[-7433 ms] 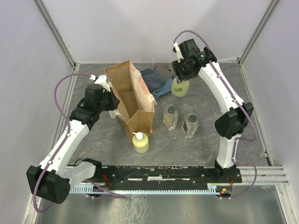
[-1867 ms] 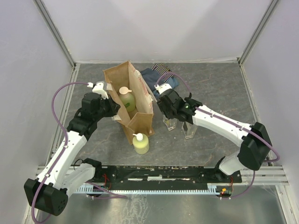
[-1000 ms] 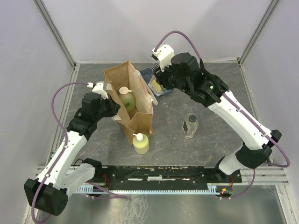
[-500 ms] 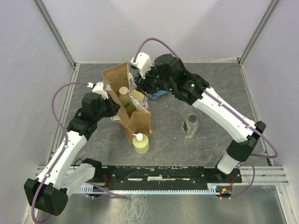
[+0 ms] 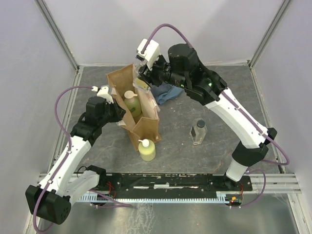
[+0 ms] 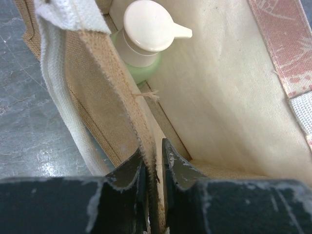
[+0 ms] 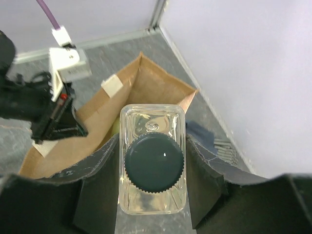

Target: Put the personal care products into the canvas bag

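Observation:
The canvas bag (image 5: pixel 146 127) stands open at the table's left centre. The green bottle with beige cap (image 5: pixel 131 102) stands inside it, also seen in the left wrist view (image 6: pixel 142 43). My left gripper (image 5: pixel 118 113) is shut on the bag's left rim (image 6: pixel 127 97), one finger on each side. My right gripper (image 5: pixel 143 81) is shut on a clear square bottle with dark cap (image 7: pixel 153 165) and holds it above the bag's far end (image 7: pixel 127 103). The yellow pump bottle (image 5: pixel 147 149) stands at the bag's near end. The other clear bottle (image 5: pixel 198 131) stands on the table to the right.
A folded blue cloth (image 5: pixel 166 92) lies just right of the bag's far end, under my right arm; it and a striped cloth (image 7: pixel 225 148) show in the right wrist view. Lilac walls close in the back and both sides.
My right arm took one clear bottle off the table and swung it left over the bag; in the last half second it rose slightly toward the far end. The left arm stayed still.

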{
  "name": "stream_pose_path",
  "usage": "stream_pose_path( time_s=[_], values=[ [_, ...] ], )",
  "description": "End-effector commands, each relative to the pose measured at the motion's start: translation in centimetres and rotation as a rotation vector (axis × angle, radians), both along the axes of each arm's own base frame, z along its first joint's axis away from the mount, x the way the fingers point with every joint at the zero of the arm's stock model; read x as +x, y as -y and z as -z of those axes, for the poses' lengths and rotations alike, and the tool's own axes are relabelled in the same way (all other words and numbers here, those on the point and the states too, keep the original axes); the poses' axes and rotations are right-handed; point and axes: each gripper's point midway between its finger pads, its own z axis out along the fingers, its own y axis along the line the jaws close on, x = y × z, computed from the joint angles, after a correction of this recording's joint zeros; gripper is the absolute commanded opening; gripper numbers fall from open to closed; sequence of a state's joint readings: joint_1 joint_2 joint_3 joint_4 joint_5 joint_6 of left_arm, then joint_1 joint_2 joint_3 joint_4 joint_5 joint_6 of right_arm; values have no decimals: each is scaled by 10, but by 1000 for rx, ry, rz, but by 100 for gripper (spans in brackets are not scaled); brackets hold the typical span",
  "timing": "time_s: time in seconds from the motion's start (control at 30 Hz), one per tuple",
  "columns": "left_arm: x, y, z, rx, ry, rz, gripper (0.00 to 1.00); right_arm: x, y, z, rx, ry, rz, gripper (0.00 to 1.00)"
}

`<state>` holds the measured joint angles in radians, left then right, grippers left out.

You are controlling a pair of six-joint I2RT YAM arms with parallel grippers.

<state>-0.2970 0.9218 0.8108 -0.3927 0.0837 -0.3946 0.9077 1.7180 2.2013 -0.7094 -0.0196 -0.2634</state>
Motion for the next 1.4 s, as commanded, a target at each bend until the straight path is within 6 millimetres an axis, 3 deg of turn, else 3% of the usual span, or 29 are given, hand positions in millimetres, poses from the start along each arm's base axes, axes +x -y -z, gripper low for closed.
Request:
stream_pose_path(
  time_s=[0.0,0.13,0.43,0.63,0.8,1.13,1.37],
  values=[
    [-2,4,-6,-10,19,23,21,-23,-4,-108,264,220,-113,0],
    [-4,4,-6,-13,19,26,21,-23,-22,-79,233,152,-163,0],
    [-11,4,-19,-23,38,38,22,1,-62,21,86,-3,-186,0],
    [-17,4,-23,-29,48,46,22,14,-89,69,24,-78,-219,0],
    [-20,4,-23,-31,49,49,22,28,-99,107,-45,-94,-204,0],
    [-19,5,-19,-32,42,53,22,51,-115,150,-117,-67,-187,0],
    [-18,6,-17,-33,36,58,22,68,-117,161,-69,-41,-155,0]
  ],
)
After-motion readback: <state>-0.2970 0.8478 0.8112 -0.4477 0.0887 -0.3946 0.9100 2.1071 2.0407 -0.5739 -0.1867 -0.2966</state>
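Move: The right hand, already gripping the clear bottle, is high over the canvas bag's right rim. The bag's middle is about 7 cm ahead, 7 cm left and 33 cm below. The green pump bottle inside is some 12 cm ahead, 8 cm left and 35 cm down; the yellow pump bottle outside is 9 cm back, 2 cm left and 38 cm down. The left hand pinches the bag's rim, with the bag's middle roughly 9 cm ahead, 5 cm right and 9 cm below. Still pinching the clear bottle, the right fingers carry it over the rim and down into the bag's mouth towards the green pump bottle: after a small rise the hand sinks about 24 cm net while going some 9 cm left and slightly forward, its fingers tipping roughly 25 degrees farther down. The left fingers keep the rim pinched and draw it barely 2 cm back and up. ##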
